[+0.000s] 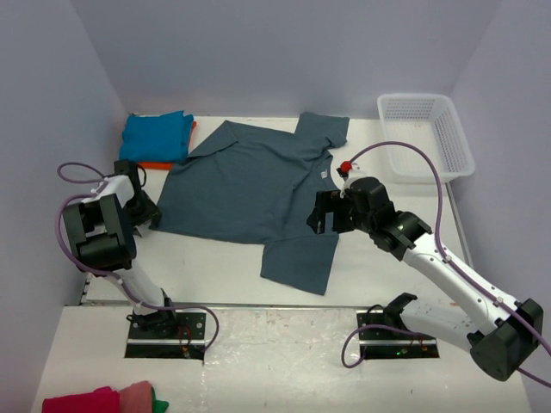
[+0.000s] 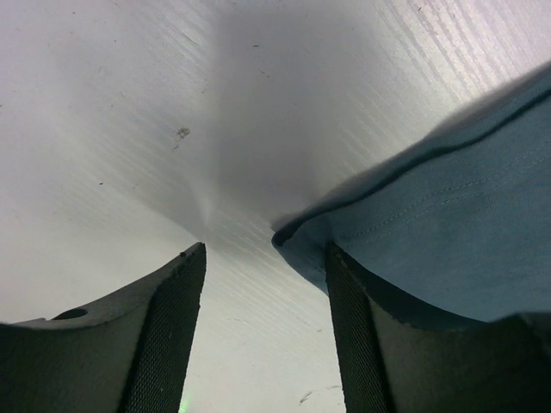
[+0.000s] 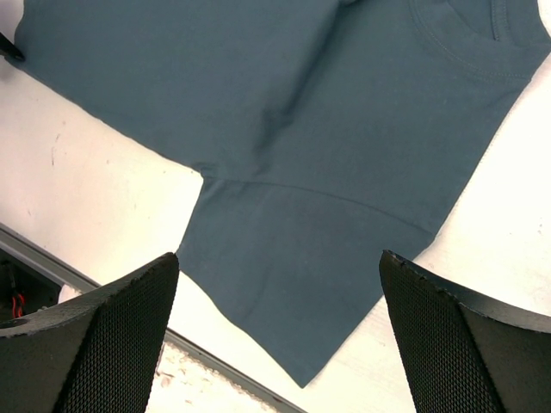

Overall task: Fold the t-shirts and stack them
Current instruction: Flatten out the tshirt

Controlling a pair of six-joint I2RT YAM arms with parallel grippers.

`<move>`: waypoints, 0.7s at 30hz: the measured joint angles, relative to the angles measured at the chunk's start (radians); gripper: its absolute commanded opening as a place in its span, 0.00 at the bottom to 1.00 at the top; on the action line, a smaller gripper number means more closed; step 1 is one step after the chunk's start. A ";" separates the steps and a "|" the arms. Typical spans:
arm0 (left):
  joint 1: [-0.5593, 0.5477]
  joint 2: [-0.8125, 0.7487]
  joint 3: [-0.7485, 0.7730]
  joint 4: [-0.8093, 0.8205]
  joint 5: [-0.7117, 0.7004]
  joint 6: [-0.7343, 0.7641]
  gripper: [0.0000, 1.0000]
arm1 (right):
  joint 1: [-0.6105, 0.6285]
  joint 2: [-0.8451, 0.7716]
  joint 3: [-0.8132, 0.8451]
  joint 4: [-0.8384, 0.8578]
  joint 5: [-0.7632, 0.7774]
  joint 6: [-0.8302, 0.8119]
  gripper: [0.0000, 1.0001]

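Observation:
The large slate-blue t-shirt point(image 1: 250, 185) lies spread flat in the middle of the table. A folded turquoise t-shirt point(image 1: 157, 135) rests on an orange one point(image 1: 155, 164) at the back left. My left gripper point(image 1: 151, 215) is low at the slate-blue shirt's near-left corner. In the left wrist view the left gripper point(image 2: 265, 258) is open, with bare table between the fingers point(image 2: 172, 327) and the shirt corner point(image 2: 448, 224) lying just past and over the right finger. My right gripper point(image 1: 325, 219) hovers wide open above the shirt's near sleeve point(image 3: 293, 284), holding nothing.
A white mesh basket point(image 1: 426, 133) stands at the back right. Red and pink cloth point(image 1: 103, 400) lies at the bottom left, in front of the arm bases. A metal rail point(image 1: 258, 305) marks the table's near edge. Walls close in the left, back and right.

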 measured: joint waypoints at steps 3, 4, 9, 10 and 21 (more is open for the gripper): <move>0.005 0.007 0.006 -0.001 0.022 0.001 0.55 | 0.001 0.000 0.000 0.000 0.000 0.000 0.99; 0.006 0.009 0.007 0.000 0.028 0.000 0.52 | 0.002 0.000 0.000 0.000 0.000 0.000 0.99; 0.011 0.018 0.009 0.019 0.079 -0.003 0.46 | 0.005 0.000 0.000 -0.001 0.005 0.000 0.99; 0.011 0.020 0.010 0.026 0.090 -0.004 0.42 | 0.005 -0.001 0.000 -0.001 0.007 0.000 0.99; 0.010 0.008 -0.005 0.093 0.124 -0.019 0.03 | 0.005 0.004 -0.019 -0.032 0.066 0.024 0.99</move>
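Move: The hem corner of the t-shirt that I'm going for lies about 2 cm ahead of my left hand, 1 cm to its right and 1 cm below, near my open fingertips. The shirt's middle is some 12 cm ahead and 28 cm right of that hand; the blue stack is about 29 cm ahead and 4 cm left. From my raised right hand that corner is roughly 52 cm left, 6 cm ahead and 18 cm below. My left hand creeps about 3 cm forward and a little right, low over the table, onto the hem corner, tipping its fingers slightly forward as they close from over half open to nearly shut and pinch the cloth. Late on, my right hand, fingers kept wide open, sinks some 2 cm down and to the right above the shirt. ##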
